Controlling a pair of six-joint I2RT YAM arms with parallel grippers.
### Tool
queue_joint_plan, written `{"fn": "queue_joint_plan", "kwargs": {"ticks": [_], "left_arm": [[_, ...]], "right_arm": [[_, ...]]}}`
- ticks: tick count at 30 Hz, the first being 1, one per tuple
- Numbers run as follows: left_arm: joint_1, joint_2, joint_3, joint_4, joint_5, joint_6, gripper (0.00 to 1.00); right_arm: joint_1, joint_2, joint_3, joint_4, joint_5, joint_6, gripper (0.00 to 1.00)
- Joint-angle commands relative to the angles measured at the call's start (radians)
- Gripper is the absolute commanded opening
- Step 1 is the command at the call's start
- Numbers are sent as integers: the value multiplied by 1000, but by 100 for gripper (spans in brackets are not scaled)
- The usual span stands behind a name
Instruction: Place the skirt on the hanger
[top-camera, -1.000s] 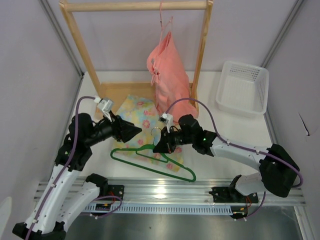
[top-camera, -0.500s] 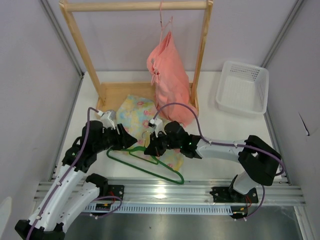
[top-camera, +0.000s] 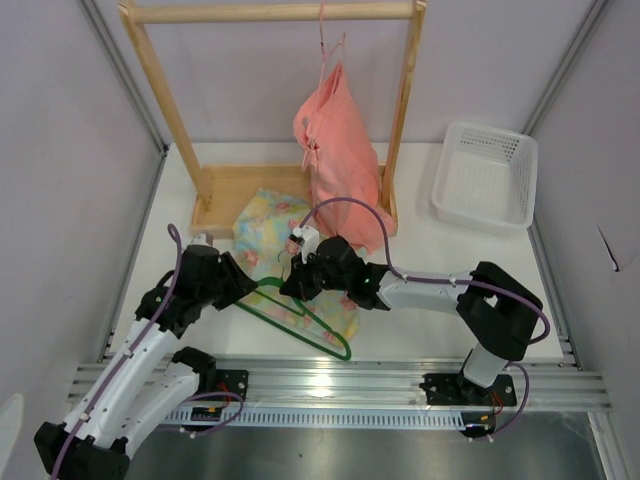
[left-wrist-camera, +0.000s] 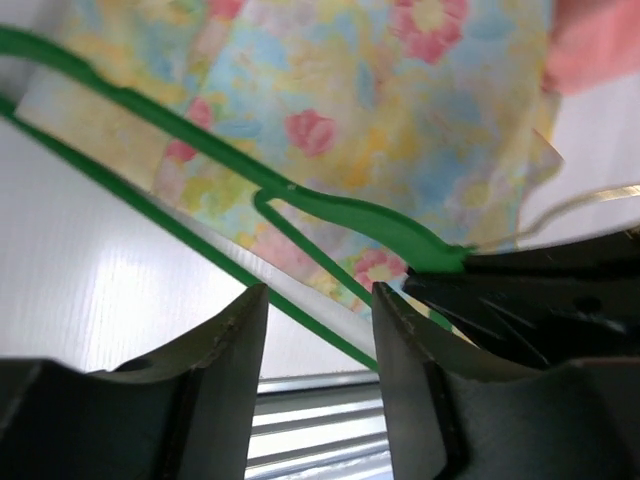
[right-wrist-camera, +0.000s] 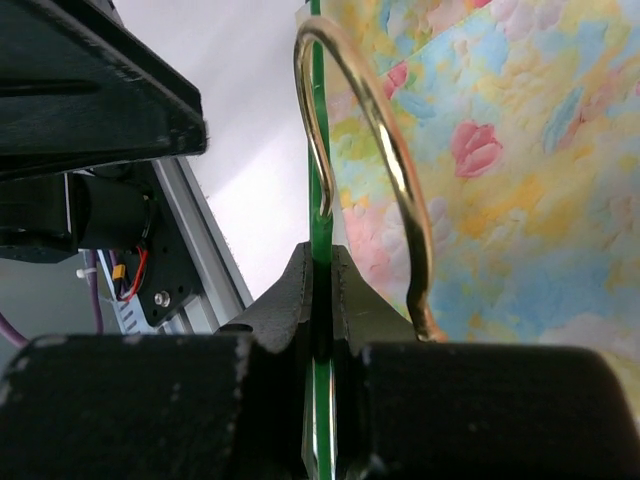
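The skirt (top-camera: 266, 226), pastel yellow, mint and blue with pink flowers, lies flat on the white table in front of the wooden rack. The dark green hanger (top-camera: 320, 320) lies slanted across its near part, with its brass hook (right-wrist-camera: 400, 170) over the cloth. My right gripper (top-camera: 288, 285) is shut on the hanger (right-wrist-camera: 320, 250) just below the hook, and the skirt (right-wrist-camera: 520, 150) lies beneath. My left gripper (top-camera: 243, 287) is open and empty, close above the hanger's left end. In the left wrist view its fingers (left-wrist-camera: 235, 340) stand apart below the green frame (left-wrist-camera: 330, 205) and the skirt (left-wrist-camera: 400, 120).
A salmon-pink ruffled garment (top-camera: 335, 150) hangs on a thin pink hanger from the wooden rack (top-camera: 270, 12), just behind the skirt. A white plastic basket (top-camera: 480, 222) stands at the back right. The metal rail (top-camera: 330, 385) runs along the near table edge.
Both arms have moved left and drawn closer together. The right gripper has carried the hanger left across the skirt. The left gripper has come down to the hanger's left end.
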Motion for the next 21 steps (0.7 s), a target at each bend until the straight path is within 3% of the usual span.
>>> {"fn": "queue_joint_plan", "kwargs": {"ticks": [1, 6, 21], "left_arm": [[-6, 12, -28, -51, -161, -158, 53], [-6, 60, -77, -36, -221, -293, 52], [-6, 178, -145, 64, -430, -415, 48]], "right_arm": [[2, 12, 12, 48, 15, 10, 0], [2, 0, -25, 82, 26, 24, 0], [-12, 26, -55, 128, 17, 41, 0]]}}
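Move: The skirt's near left corner lies about 8 cm to the left of the open left hand, nearly level with it fore and aft and about 12 cm lower. The hanger's left end sits just beyond that corner, some 10 cm to the hand's left and 10 cm below; the rack's base is about 19 cm ahead and 7 cm right. From the right hand, which grips the hanger's neck, the skirt corner is roughly 16 cm left, 11 cm down. Down and to the left, the left hand sinks about 8 cm while sliding some 5 cm sideways, away from the right gripper and towards the hanger's left end and the skirt corner. Its wrist turns nearly 30 degrees counter-clockwise and tips a little further down; the fingers stay half open and the descent eases off at the end. The right hand stays in place, still pinching the hanger by its neck above the skirt. ##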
